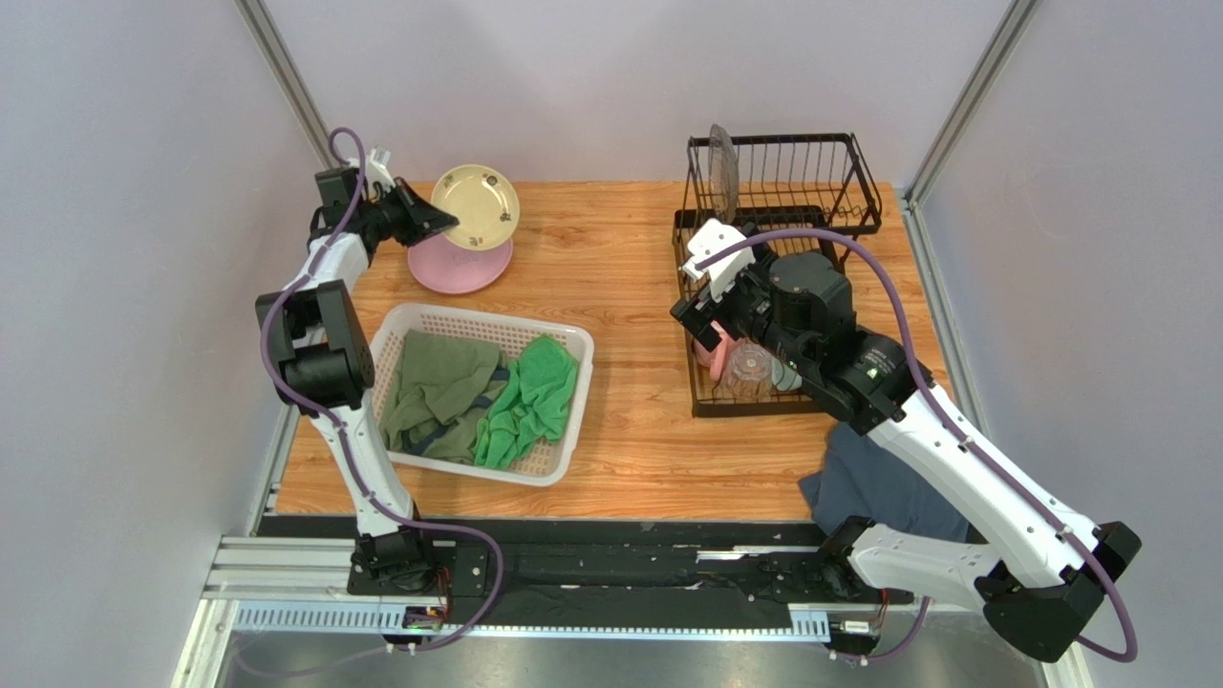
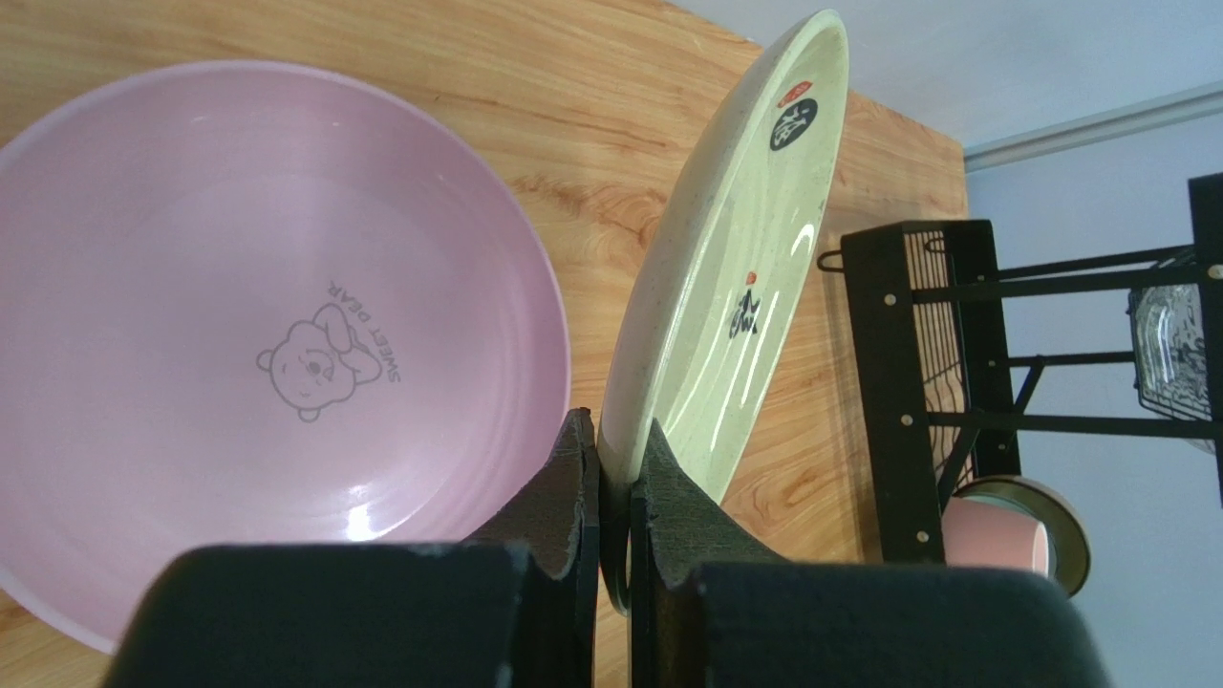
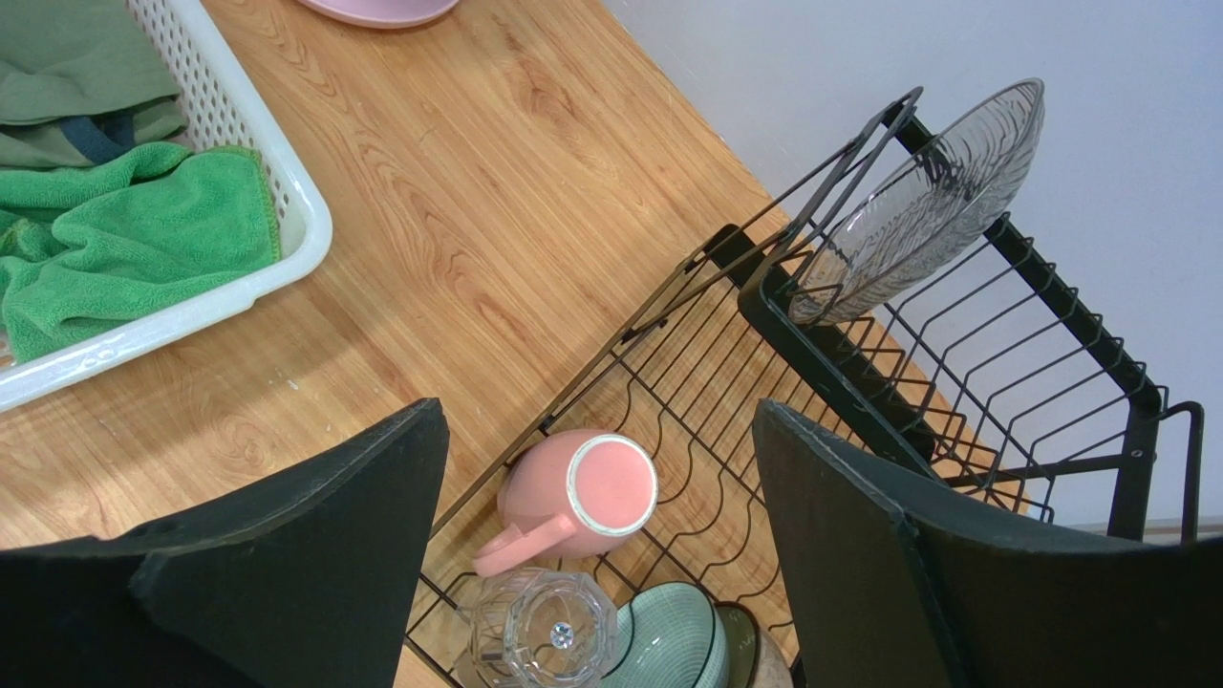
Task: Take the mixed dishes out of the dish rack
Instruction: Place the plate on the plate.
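Note:
My left gripper [image 2: 615, 459] is shut on the rim of the cream plate [image 2: 732, 273], which it holds tilted on edge just above the pink plate [image 2: 244, 344] lying on the table at the back left. From above, the cream plate [image 1: 477, 205] overlaps the pink plate [image 1: 460, 267]. My right gripper [image 3: 596, 416] hangs open over the lower tray of the black dish rack [image 3: 1005, 387]. Below it lie an upturned pink mug [image 3: 574, 495], a clear glass cup [image 3: 546, 631], a teal bowl [image 3: 668, 638] and a brown-olive bowl [image 3: 747, 648]. A grey plate [image 3: 919, 201] stands in the upper shelf.
A white mesh basket [image 1: 567, 430] with green cloths [image 1: 524, 402] sits left of centre, between the two arms. A dark blue cloth [image 1: 876, 488] lies at the near right edge. The rack [image 1: 783, 179] stands against the back wall.

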You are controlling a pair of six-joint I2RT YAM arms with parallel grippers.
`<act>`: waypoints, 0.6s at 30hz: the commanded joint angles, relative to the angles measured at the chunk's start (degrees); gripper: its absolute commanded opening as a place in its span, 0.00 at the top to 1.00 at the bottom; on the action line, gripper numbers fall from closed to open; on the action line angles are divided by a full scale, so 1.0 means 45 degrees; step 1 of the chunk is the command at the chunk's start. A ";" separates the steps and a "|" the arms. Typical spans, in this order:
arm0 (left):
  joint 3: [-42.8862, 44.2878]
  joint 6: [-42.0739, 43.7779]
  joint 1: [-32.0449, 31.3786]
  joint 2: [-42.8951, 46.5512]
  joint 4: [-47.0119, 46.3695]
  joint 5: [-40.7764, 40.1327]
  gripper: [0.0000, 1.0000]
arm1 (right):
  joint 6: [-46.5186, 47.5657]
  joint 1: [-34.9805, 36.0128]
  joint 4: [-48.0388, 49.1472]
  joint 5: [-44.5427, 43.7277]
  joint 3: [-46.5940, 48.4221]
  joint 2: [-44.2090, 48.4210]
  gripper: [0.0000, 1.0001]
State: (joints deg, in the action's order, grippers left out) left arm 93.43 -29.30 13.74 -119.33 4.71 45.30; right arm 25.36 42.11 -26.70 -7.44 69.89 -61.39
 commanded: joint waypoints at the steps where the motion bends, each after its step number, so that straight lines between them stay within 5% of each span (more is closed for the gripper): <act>1: 0.0800 -0.0598 0.0189 -0.0415 -0.0812 0.0422 1.00 | 0.0008 -0.0177 0.0620 -0.0124 -0.0120 0.0106 0.16; 18: 0.1582 -0.0092 0.0775 -0.2115 0.0281 -0.0418 1.00 | -0.0031 -0.0392 0.0698 0.0033 -0.0374 -0.0011 0.16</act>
State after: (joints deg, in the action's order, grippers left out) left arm 97.36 -31.11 16.16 -128.31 5.19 44.03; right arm 25.36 40.66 -25.87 -7.42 68.45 -61.54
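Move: The left hand holds the yellow plate by its rim. The pink plate lies some 4 cm ahead of that hand, 1 cm right and 13 cm below; the white basket's middle is about 22 cm back and 7 cm right, with the green cloth in it 25 cm back and 18 cm right. From the right hand, the pink plate is roughly 31 cm ahead, 45 cm left and 29 cm below. The left hand lowers the gripped yellow plate about 6 cm towards the pink plate, shifting some 3 cm left. ##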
